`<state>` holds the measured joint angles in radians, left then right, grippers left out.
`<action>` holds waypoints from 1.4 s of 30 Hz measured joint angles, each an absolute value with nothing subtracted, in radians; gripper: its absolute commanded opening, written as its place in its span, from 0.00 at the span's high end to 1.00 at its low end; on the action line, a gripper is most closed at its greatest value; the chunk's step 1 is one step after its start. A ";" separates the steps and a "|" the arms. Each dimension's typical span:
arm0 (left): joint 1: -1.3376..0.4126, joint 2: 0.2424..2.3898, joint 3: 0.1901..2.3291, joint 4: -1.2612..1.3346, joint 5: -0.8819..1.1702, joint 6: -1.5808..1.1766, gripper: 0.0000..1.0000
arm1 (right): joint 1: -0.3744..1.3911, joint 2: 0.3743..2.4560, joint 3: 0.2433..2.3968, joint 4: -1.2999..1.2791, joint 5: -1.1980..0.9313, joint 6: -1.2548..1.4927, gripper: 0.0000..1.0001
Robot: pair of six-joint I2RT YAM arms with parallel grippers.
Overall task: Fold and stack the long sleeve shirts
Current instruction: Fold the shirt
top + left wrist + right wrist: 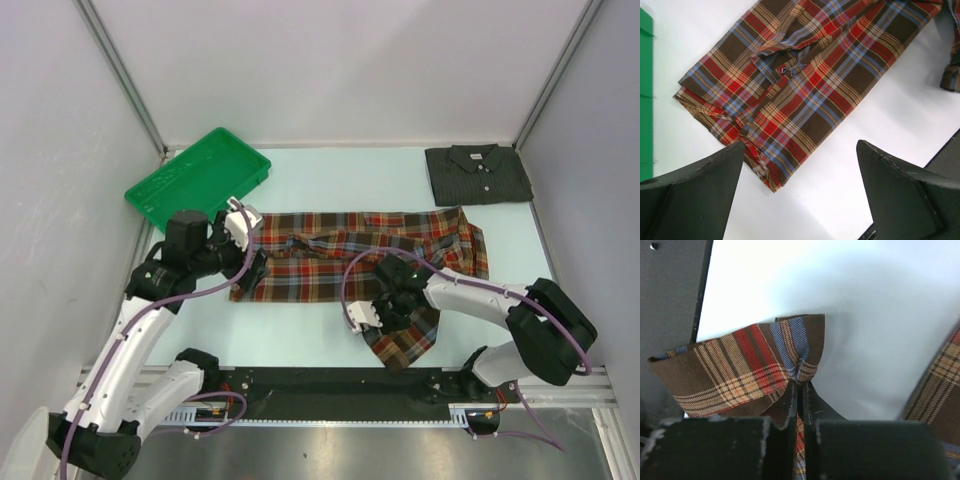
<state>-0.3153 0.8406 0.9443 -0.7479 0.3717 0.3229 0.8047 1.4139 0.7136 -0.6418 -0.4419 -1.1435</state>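
The red, brown and light blue plaid shirt (340, 255) lies spread across the middle of the table, one sleeve trailing toward the front edge. My right gripper (383, 318) is shut on a fold of that sleeve's cloth (740, 370); the jaws (800, 385) are pressed together with plaid pinched between them. My left gripper (250, 245) hovers open over the shirt's left end, and the hem corner (770, 180) shows between its spread fingers (801, 144). The charcoal grey shirt (477, 173) rests folded at the back right, away from both grippers.
A green plastic tray (196, 180) sits at the back left, just beyond the left arm; its edge (645, 90) shows in the left wrist view. Grey walls enclose the table on three sides. A black rail (340, 385) runs along the near edge.
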 measured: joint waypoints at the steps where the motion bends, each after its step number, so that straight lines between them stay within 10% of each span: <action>1: -0.313 0.846 0.944 -0.741 0.373 0.324 0.01 | 0.792 1.417 0.719 -0.648 -0.449 -1.144 1.00; 16: -0.263 1.085 1.148 -0.546 0.350 0.441 0.01 | 0.289 1.526 1.441 -0.503 -0.622 -0.800 1.00; 30: -0.210 1.287 1.246 -0.479 0.290 0.347 0.01 | 0.177 1.906 1.646 0.007 -0.490 -0.521 1.00; 42: -0.174 1.385 1.277 -0.492 0.286 0.276 0.01 | 0.303 1.827 1.507 0.072 -0.319 -0.532 1.00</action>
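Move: Some 15 cm ahead and 8 cm left of the right hand, which already pinches the sleeve near its end just above the table, lies the middle of the plaid shirt's body. The black shirt is roughly 37 cm ahead of that hand and 22 cm to its right. From the open left hand, the plaid shirt's middle lies about 6 cm ahead, 22 cm right and 20 cm below; the green bin is 24 cm ahead of it and 15 cm left. Sweeping the pinched sleeve forward and up over the shirt body, the right hand travels fast to some 43 cm out and 27 cm higher, turning well over 50 degrees clockwise and tipping upward, then starts back down towards the robot and slightly left. The left hand, fingers wide open, goes about 16 cm forward over the shirt's left end in a low arc, touching nothing. ##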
